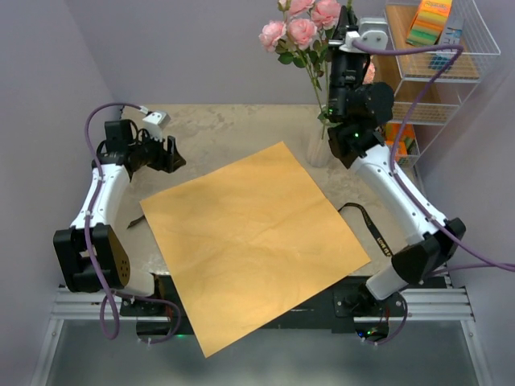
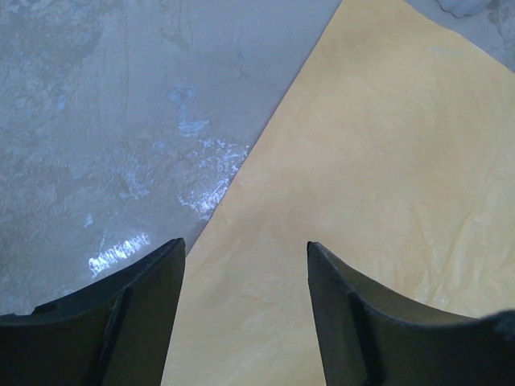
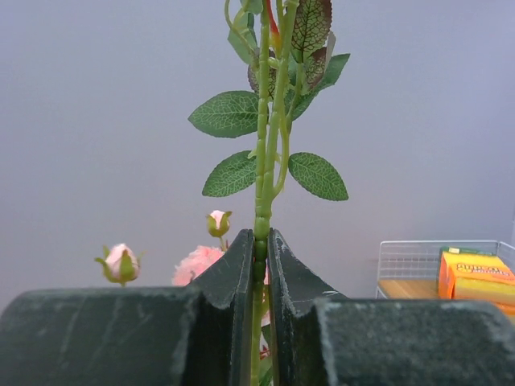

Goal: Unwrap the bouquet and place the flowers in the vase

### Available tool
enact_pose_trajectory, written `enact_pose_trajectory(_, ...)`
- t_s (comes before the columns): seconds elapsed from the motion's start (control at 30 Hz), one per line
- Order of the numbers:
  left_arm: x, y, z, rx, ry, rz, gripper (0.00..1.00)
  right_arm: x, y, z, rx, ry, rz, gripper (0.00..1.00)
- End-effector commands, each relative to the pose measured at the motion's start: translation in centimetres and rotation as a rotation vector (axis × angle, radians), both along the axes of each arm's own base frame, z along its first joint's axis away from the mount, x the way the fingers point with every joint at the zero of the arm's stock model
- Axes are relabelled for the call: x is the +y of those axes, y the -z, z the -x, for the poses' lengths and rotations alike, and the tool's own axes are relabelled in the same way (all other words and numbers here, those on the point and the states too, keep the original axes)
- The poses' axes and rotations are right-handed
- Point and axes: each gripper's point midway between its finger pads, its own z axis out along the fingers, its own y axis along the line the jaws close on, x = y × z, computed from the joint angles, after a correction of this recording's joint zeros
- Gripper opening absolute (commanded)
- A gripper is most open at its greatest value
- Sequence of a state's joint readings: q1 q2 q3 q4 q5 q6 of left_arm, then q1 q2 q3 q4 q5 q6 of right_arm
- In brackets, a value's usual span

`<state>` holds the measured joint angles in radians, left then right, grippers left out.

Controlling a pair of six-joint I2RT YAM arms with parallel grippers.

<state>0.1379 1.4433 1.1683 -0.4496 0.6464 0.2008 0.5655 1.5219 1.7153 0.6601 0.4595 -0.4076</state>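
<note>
The bouquet is undone: its orange paper (image 1: 249, 233) lies flat across the table, and a black ribbon (image 1: 374, 227) lies off its right edge. Pink flowers (image 1: 302, 28) stand on long green stems in the clear glass vase (image 1: 319, 149) at the far right, half hidden by my right arm. My right gripper (image 1: 348, 42) is raised beside the blooms. In the right wrist view this right gripper (image 3: 261, 237) is shut on one upright green stem (image 3: 265, 161) with leaves. At the paper's left edge (image 2: 241, 185) my left gripper (image 1: 173, 154) hangs open, nothing between the left gripper's (image 2: 245, 245) fingers.
A white wire shelf (image 1: 471, 44) with coloured boxes stands at the far right, close to my right arm. An orange box (image 3: 475, 273) on it shows in the right wrist view. The paper overhangs the table's near edge. Bare marbled tabletop (image 1: 201, 129) lies behind the paper.
</note>
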Motion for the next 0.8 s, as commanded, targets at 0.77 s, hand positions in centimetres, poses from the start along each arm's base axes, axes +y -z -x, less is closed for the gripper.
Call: enact_pose_trajectory(0.77, -0.4, 1.5, -0.8, 0.035, 0.115, -0.009, 0.67, -8.1, -0.9, -5.7, -0.198, 0.386, -0.139, 0.00)
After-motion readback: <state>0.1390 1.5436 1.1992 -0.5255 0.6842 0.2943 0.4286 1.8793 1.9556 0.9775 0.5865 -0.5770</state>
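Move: The right hand, holding the white rose stem high up, has the vase about 12 cm ahead, 4 cm to its right, its middle nearly 50 cm below. The pink roses standing in it are some 13 cm ahead, 9 cm left and 10 cm lower; the peach roses about 12 cm ahead, 7 cm right and 15 cm lower. From the empty left hand the vase lies roughly 13 cm ahead, 53 cm right and 6 cm down. Still pinching the white rose's stem between closed fingertips, the right hand carries it forward about 9 cm towards the spot above the vase, dipping slightly, then eases off to the right by some 5 cm and lifts a little. It swings about 20 degrees clockwise along the way. The open left hand sinks about 3 cm, its fingers tipping slightly downward. ##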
